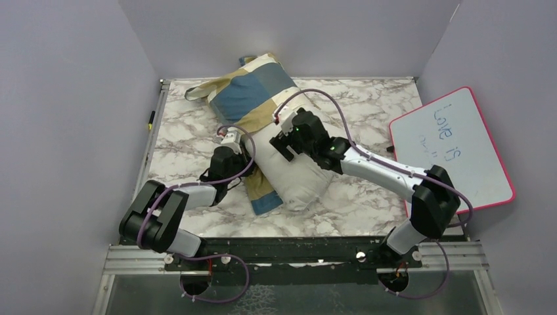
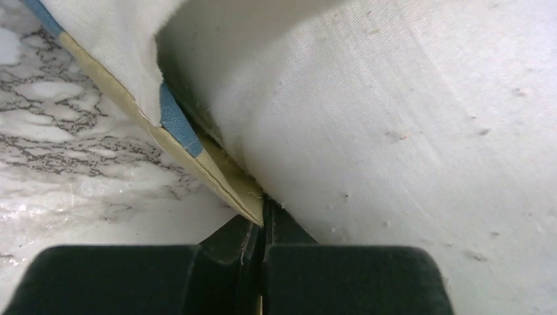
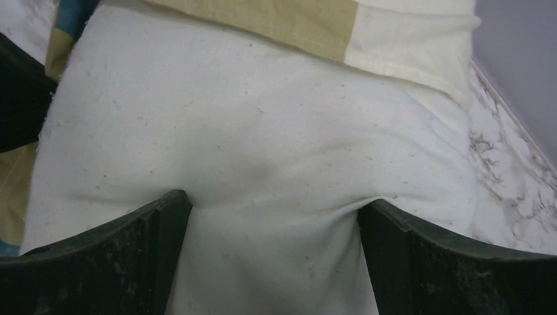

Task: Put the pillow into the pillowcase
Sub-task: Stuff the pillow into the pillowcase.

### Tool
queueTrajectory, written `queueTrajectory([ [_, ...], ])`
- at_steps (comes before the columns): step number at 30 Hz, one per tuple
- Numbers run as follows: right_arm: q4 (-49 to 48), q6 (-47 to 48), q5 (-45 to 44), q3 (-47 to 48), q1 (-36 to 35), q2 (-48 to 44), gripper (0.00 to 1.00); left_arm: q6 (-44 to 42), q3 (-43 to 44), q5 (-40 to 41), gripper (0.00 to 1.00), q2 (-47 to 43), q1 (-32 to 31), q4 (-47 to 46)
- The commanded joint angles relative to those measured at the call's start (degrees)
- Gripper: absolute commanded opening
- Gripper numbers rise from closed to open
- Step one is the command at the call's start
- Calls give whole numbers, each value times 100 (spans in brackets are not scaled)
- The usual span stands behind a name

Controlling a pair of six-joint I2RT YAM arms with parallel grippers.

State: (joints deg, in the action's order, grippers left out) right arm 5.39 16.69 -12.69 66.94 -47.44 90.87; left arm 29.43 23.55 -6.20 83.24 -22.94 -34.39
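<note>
The off-white pillow [image 1: 299,174] lies slantwise on the marble table, its far half inside the blue, tan and cream pillowcase [image 1: 253,92] and its near end bare. My left gripper [image 1: 248,161] is at the pillow's left side. In the left wrist view this gripper [image 2: 263,223] is shut on the tan hem of the pillowcase [image 2: 177,125], right against the pillow [image 2: 394,131]. My right gripper [image 1: 282,143] is on top of the pillow. In the right wrist view it [image 3: 272,203] stands open, fingertips dented into the pillow [image 3: 263,131], just short of the pillowcase edge [image 3: 295,20].
A pink-rimmed whiteboard [image 1: 453,151] with writing leans at the right edge of the table. A dark pen [image 1: 151,119] lies along the left rail. Grey walls close in the left, back and right. Marble table surface [image 1: 190,125] shows left of the pillow.
</note>
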Motion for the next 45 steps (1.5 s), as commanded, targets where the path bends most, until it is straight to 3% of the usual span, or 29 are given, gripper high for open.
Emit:
queueTrajectory([
  [1,1199,-595,-894,1107,-65,-135,100,-27,-47,-39,0,-350,0,-403],
  [4,2150,-1028,-973,1806,-66,-333,100,17,-74,27,0,-416,0,-403],
  [8,2510,-1206,-740,1875,-66,-561,98,80,-92,79,0,-481,0,-410],
  [12,2256,-1030,-561,1610,-142,-241,95,202,-57,98,0,-493,0,-415],
  [16,1278,-677,-401,1217,-300,109,96,265,-18,-14,0,-497,0,-428],
  [23,489,-501,-384,1423,-347,1455,96,401,-86,-99,0,-688,0,-616],
  [24,436,-517,-225,1538,-333,1628,93,413,-107,-113,0,-732,0,-665],
  [25,433,-650,-13,1807,-269,1851,74,403,-106,-141,0,-784,0,-699],
  [27,435,-1342,408,2311,52,2225,23,338,-55,-205,0,-838,0,-735],
  [28,398,-1719,718,2495,234,2332,4,309,4,-228,0,-850,0,-736],
  [31,-86,-2760,1430,2643,600,2219,1,175,148,-382,0,-903,-4,-728],
  [35,-1447,-4181,1495,2222,817,1838,1,-91,223,-453,0,-956,-210,-731],
  [40,-2928,-5639,951,1306,839,1623,1,-370,-46,151,0,-892,-929,-722],
  [45,-3702,-6461,645,820,868,1430,1,-64,-481,545,0,-954,-1050,-697],
])
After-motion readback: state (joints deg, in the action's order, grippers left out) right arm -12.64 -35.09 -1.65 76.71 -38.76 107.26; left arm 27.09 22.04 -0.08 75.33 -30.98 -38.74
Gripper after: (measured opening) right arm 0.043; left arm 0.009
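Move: On the near side of the case mouth, the pillow's left edge lies about 2 cm ahead of the right hand, 5 cm left and 5 cm lower; from the left hand it is some 5 cm ahead, 4 cm right and 7 cm higher. From the right hand, the tan hem is roughly 8 cm ahead and 6 cm left, the pillow's bare near end 15 cm back and 5 cm right, and the case's blue-edged flap 16 cm back and 6 cm left. Lifting its open fingers about 12 cm off the pillow, the right hand plunges back down and leftward, shuts on a fold of the pillow's left edge, then carries it some 6 cm forward towards the tan hem, rolling its left side up about 50 degrees. The left hand keeps its pinch on the case's lower edge, raises it about 5 cm and finally draws it right and slightly back. ##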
